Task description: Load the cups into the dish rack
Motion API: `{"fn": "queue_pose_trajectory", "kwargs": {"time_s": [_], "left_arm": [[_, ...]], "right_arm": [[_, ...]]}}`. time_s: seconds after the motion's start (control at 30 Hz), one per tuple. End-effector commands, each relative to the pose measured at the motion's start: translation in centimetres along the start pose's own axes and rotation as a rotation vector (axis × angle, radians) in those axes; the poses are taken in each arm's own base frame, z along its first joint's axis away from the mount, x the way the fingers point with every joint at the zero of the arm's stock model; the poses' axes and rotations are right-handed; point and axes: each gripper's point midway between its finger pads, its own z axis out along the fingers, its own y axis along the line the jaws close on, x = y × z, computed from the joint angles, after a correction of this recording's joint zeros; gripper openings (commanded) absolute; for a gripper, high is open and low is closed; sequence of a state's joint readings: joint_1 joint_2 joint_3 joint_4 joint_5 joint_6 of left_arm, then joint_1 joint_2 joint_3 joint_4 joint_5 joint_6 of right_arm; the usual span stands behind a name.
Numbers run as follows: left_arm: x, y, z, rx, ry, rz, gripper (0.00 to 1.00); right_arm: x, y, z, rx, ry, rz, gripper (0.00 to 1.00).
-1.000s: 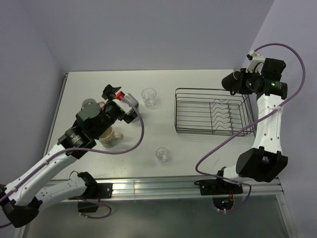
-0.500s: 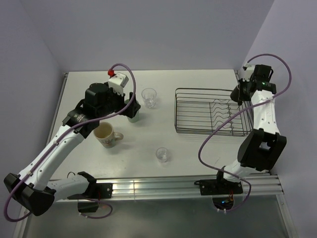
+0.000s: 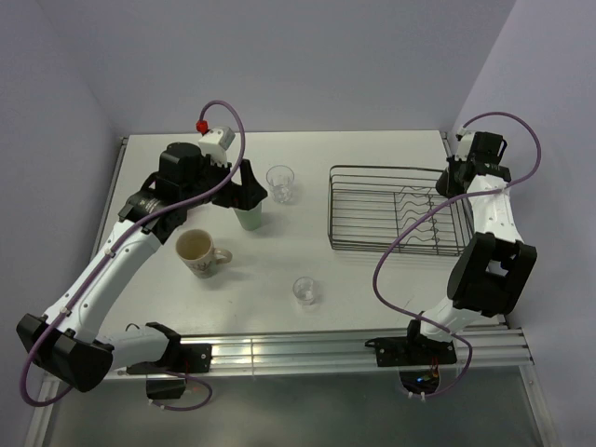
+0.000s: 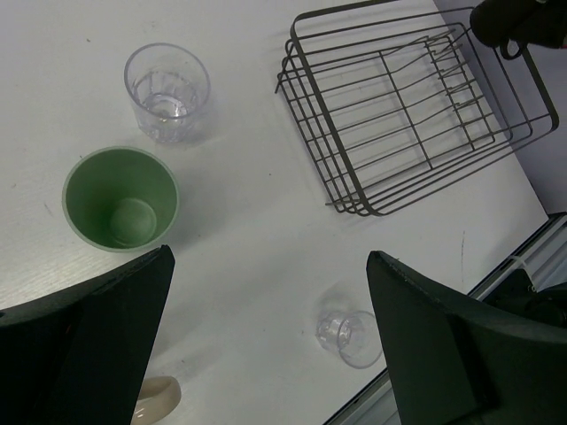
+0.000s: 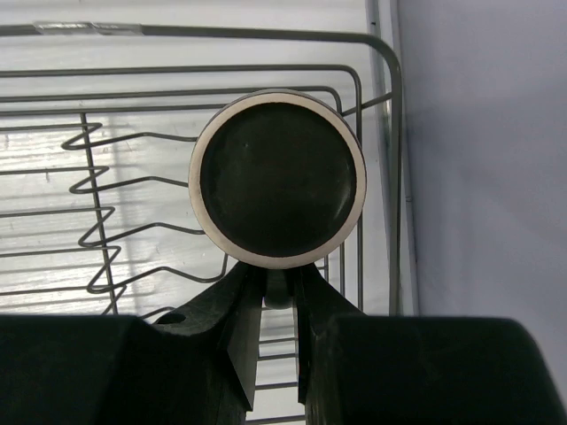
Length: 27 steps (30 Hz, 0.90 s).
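Note:
My right gripper is shut on the handle of the small dark brown cup, holding it over the right end of the black wire dish rack, near the wavy dividers. Over at the left, my left gripper hangs open and empty above the table. It is near the green tumbler, which stands upright. One clear glass stands behind the tumbler, and another clear glass sits near the front edge. The cream patterned mug stands left of centre.
The rack's low wire sides rise at the right of the left wrist view. The right wall is close beside the rack's end. The metal rail runs along the table's front edge.
My left arm has turned and come down a little near the green tumbler. My right arm has brought the dark brown cup down over the rack's right end.

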<state>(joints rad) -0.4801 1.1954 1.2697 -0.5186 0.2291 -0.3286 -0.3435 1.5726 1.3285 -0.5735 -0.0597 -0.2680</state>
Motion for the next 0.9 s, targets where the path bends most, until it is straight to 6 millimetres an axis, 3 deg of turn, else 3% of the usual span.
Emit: {"fn": "queue_pose_trajectory", "kwargs": {"time_s": [0.0, 0.5, 0.87], "left_arm": [[-3.0, -1.4, -0.9, 0.046, -0.058, -0.016, 0.99], [-2.7, -1.3, -0.4, 0.06, -0.04, -0.024, 0.99], [-2.5, -1.1, 0.1, 0.06, -0.031, -0.022, 0.99]], "right_arm": [[-1.8, -1.4, 0.4, 0.051, -0.088, 0.018, 0.0], [0.0, -2.4, 3.4, 0.068, -0.064, 0.056, 0.0], [1.5, -1.8, 4.7, 0.051, -0.047, 0.069, 0.0]]}}
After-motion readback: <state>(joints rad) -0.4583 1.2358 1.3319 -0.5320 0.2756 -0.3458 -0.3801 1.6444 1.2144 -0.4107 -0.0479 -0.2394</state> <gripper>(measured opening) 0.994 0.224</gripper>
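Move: The right hand holds the brown cup by its handle, with its spot in the dish rack's far right corner about 3 cm ahead, 1 cm right and 9 cm below. The rack's middle is some 13 cm left, 4 cm back and 11 cm lower; its right end rim is level ahead, roughly 6 cm right and 5 cm below. From the left hand, that corner lies about 12 cm ahead, 55 cm right and 22 cm below. The right hand keeps its grip and lowers the brown cup about 5 cm into the rack's corner, easing 2 cm right. ##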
